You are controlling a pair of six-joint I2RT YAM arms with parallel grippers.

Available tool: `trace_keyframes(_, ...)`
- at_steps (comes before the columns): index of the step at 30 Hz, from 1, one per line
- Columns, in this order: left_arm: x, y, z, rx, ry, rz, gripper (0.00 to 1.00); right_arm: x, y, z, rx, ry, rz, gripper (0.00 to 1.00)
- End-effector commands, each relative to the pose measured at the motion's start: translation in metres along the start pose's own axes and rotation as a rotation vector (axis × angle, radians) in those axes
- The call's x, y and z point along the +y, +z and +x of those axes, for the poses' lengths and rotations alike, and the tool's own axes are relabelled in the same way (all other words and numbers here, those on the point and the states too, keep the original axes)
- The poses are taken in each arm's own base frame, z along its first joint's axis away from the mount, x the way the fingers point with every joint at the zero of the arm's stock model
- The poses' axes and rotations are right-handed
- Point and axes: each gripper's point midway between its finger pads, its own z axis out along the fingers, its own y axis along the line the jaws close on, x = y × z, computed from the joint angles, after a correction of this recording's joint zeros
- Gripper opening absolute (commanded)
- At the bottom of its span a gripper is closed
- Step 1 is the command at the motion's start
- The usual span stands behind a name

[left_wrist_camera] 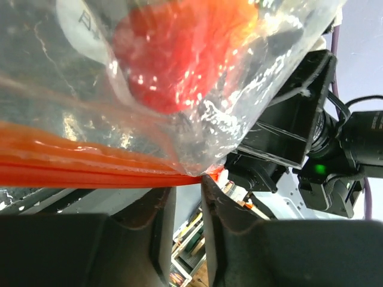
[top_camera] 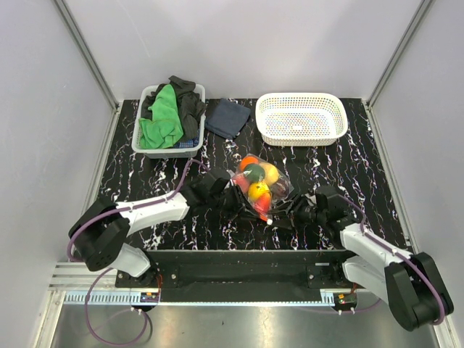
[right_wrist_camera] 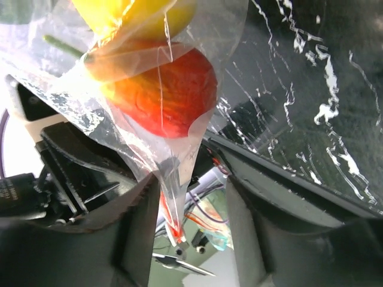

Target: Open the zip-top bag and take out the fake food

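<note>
The zip-top bag (top_camera: 280,190) lies in the middle of the table, holding the fake food (top_camera: 255,175): orange, green, yellow and red pieces. Its red-orange zip strip (top_camera: 265,214) faces the near edge. My left gripper (top_camera: 243,203) is at the bag's near left. In the left wrist view (left_wrist_camera: 187,185) its jaws stand a narrow gap apart, with the zip strip (left_wrist_camera: 90,161) lying across the fingertips and a red fruit (left_wrist_camera: 173,60) above. My right gripper (top_camera: 285,215) is at the near right. In the right wrist view (right_wrist_camera: 194,179) it is open, with a bag corner (right_wrist_camera: 173,179) hanging between the fingers below an orange-red fruit (right_wrist_camera: 167,95).
A white perforated basket (top_camera: 301,117) stands at the back right. A grey bin (top_camera: 169,119) of green and dark cloths stands at the back left, with a dark blue cloth (top_camera: 227,117) beside it. The table (top_camera: 348,174) is black marbled and walled on three sides.
</note>
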Motion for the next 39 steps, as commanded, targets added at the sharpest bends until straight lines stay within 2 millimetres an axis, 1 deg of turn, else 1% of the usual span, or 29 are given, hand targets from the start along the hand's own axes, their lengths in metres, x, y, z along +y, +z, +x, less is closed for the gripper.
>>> trace_keyframes(1,-0.014,-0.003,-0.009,-0.039,0.053,0.044,0.21,0.024,0.003,0.001,0.026,-0.079,-0.073,0.42)
trace_keyframes(3,-0.016,-0.009,-0.006,-0.04,0.06,0.046,0.21,0.026,0.003,0.001,0.028,-0.077,-0.081,0.32)
trace_keyframes(4,-0.018,-0.012,-0.004,-0.034,0.06,0.051,0.24,0.028,0.003,0.002,0.031,-0.081,-0.086,0.2)
trace_keyframes(6,-0.021,-0.018,0.004,-0.023,0.056,0.063,0.39,0.034,0.001,0.003,0.036,-0.086,-0.103,0.08)
trace_keyframes(7,-0.021,-0.019,0.008,-0.016,0.034,0.064,0.45,0.037,-0.001,0.004,0.034,-0.088,-0.109,0.0)
trace_keyframes(8,-0.023,-0.02,0.012,-0.011,0.031,0.068,0.5,0.039,-0.002,0.005,0.033,-0.09,-0.113,0.0)
trace_keyframes(9,-0.024,-0.019,0.019,0.001,0.037,0.073,0.51,0.042,-0.003,0.006,0.035,-0.089,-0.12,0.0)
trace_keyframes(12,-0.028,-0.015,0.026,0.011,0.033,0.079,0.52,0.05,-0.005,0.008,0.034,-0.086,-0.132,0.0)
trace_keyframes(14,-0.028,-0.009,0.027,0.018,-0.005,0.083,0.52,0.052,-0.005,0.009,0.024,-0.092,-0.126,0.0)
trace_keyframes(15,-0.034,-0.007,0.029,0.021,-0.002,0.109,0.51,0.056,-0.005,0.006,0.001,-0.111,-0.128,0.0)
trace_keyframes(17,-0.036,-0.001,0.028,0.017,-0.038,0.105,0.49,0.053,-0.003,0.007,-0.002,-0.118,-0.116,0.0)
trace_keyframes(20,-0.049,0.0,0.027,0.002,-0.054,0.134,0.49,0.052,-0.002,0.007,-0.015,-0.133,-0.121,0.0)
trace_keyframes(21,-0.054,-0.001,0.027,-0.006,-0.048,0.144,0.49,0.049,-0.002,0.007,-0.017,-0.138,-0.117,0.0)
trace_keyframes(24,-0.055,-0.003,0.023,-0.035,-0.075,0.147,0.49,0.043,-0.002,0.007,-0.016,-0.13,-0.113,0.0)
trace_keyframes(25,-0.052,-0.002,0.022,-0.046,-0.095,0.14,0.49,0.045,-0.003,0.008,-0.017,-0.136,-0.122,0.0)
trace_keyframes(27,-0.051,-0.003,0.02,-0.059,-0.111,0.141,0.48,0.042,-0.004,0.007,-0.024,-0.131,-0.122,0.0)
trace_keyframes(30,-0.051,-0.001,0.018,-0.065,-0.128,0.146,0.45,0.042,-0.005,0.007,-0.034,-0.132,-0.13,0.0)
trace_keyframes(34,-0.06,-0.004,0.021,-0.057,-0.123,0.167,0.41,0.039,-0.004,0.008,-0.028,-0.138,-0.124,0.0)
trace_keyframes(36,-0.064,-0.009,0.024,-0.057,-0.12,0.181,0.44,0.039,-0.004,0.008,-0.025,-0.143,-0.122,0.0)
trace_keyframes(37,-0.065,-0.01,0.025,-0.057,-0.12,0.176,0.47,0.037,-0.004,0.007,-0.027,-0.147,-0.116,0.0)
trace_keyframes(38,-0.063,-0.01,0.027,-0.058,-0.122,0.167,0.54,0.037,-0.004,0.008,-0.027,-0.149,-0.116,0.0)
trace_keyframes(39,-0.062,-0.01,0.027,-0.066,-0.124,0.158,0.55,0.035,-0.004,0.008,-0.027,-0.148,-0.111,0.0)
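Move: The bag's near-right corner, where the zip ends, hangs between the open right fingers, about 1 cm ahead of the right hand and 1 cm to its left, level with it. The white zip slider sits about 3 cm to the left hand's right, 1 cm back and 1 cm below. The red pepper inside the bag is some 3 cm ahead of the right hand, 4 cm left and 4 cm lower; the yellow fruit is about 7 cm ahead, 5 cm left, equally low. The bag's clear corner gets pinched as the right fingers shut fully on it, and the right hand then lifts about 3 cm, easing slightly forward and left, and holds there. Meanwhile the left fingers open wider around the zip end; the left hand draws back and up nearly 3 cm, then shifts about 3 cm right with a slight return forward, turning a few degrees counter-clockwise, the slider still by its fingertips. ##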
